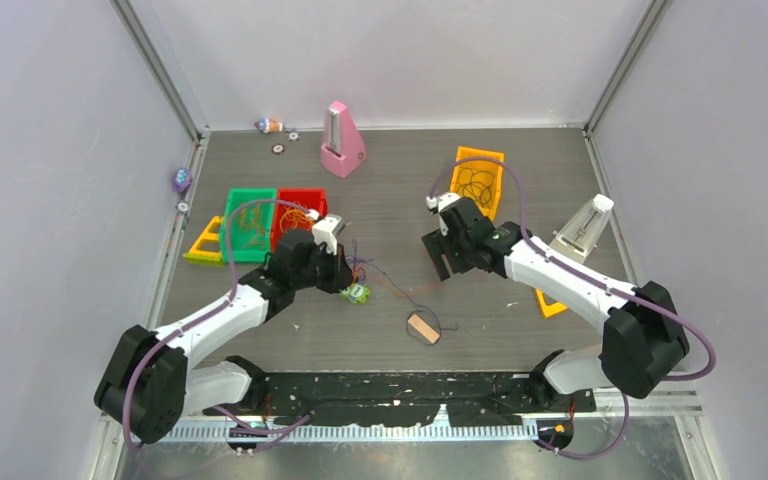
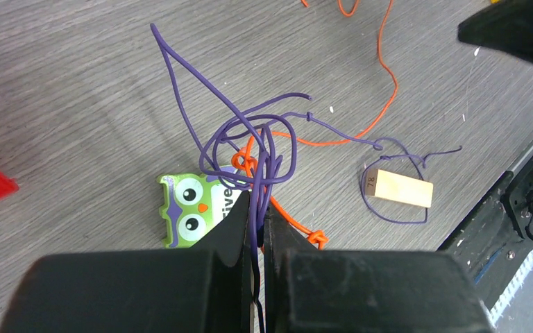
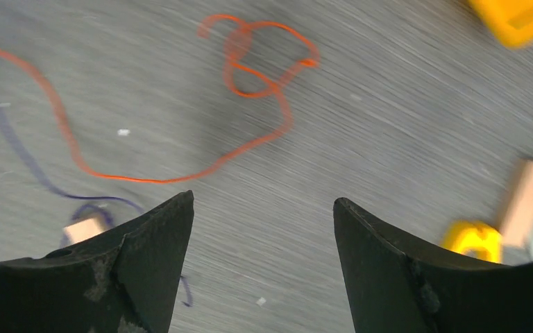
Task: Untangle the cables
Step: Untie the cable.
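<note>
The cables are a knot of purple and orange strands held up off the grey table at the fingertips of my left gripper. It is shut on purple strands that run down between its fingers. In the top view this tangle sits beside my left gripper. One orange strand trails away to the right, and it shows in the right wrist view as a long curve ending in a loop. My right gripper hangs open over bare table with nothing between its fingers, right of the tangle.
A green owl tile lies under the tangle. A wooden block sits inside a purple loop. Green and red trays stand at the left, a pink metronome at the back, a yellow tray of wires and a white metronome at the right.
</note>
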You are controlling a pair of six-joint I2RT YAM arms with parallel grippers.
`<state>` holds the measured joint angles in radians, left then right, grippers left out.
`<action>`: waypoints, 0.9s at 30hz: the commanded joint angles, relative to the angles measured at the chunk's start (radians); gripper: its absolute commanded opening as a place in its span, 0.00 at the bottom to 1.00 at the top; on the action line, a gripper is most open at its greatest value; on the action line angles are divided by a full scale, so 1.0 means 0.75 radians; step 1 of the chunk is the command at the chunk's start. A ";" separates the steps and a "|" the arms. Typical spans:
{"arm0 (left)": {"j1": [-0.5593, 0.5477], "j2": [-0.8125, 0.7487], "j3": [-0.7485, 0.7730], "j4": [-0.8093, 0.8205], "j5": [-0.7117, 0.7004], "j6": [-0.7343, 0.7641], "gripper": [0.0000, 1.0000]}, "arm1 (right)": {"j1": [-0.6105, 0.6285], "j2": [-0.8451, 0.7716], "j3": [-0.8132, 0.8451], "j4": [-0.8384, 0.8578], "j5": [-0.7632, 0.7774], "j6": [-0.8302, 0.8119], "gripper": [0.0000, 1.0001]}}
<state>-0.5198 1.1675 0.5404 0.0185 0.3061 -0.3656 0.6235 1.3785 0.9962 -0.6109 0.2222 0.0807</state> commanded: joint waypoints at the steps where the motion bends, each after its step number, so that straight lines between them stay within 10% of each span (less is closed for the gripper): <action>1: -0.004 -0.042 0.028 -0.020 0.001 0.038 0.00 | 0.035 0.017 -0.049 0.401 -0.269 -0.034 0.78; 11: -0.004 -0.063 -0.054 0.013 -0.003 -0.003 0.00 | 0.104 0.230 0.063 0.227 -0.207 0.153 0.81; 27: -0.052 -0.226 -0.248 0.194 -0.061 0.002 0.00 | 0.115 -0.350 -0.506 0.510 -0.125 1.221 0.84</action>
<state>-0.5526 1.0409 0.3595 0.0792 0.2756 -0.3851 0.7029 1.1652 0.7071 -0.3214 0.1020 0.7479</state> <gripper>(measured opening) 0.012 0.837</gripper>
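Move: The purple-orange knot I go for with my open right hand is clamped in my left fingers: about 20 cm to the right hand's left, level front to back and slightly lower. It sits right at my left fingertips, some 2 cm ahead and 2 cm to the right. From my right hand, the orange cable's free curl lies roughly 7 cm ahead and 5 cm left, the wooden block 7 cm back and 8 cm left, both about 10 cm below. With its fingers kept wide open, I sweep my right hand left about 7 cm towards the knot, dipping some 4 cm, then draw it back and up again while rolling the wrist clockwise, in all about 40 degrees of turn. Meanwhile my left hand keeps its pinch on the cables and eases back and down, some 3 cm each. ##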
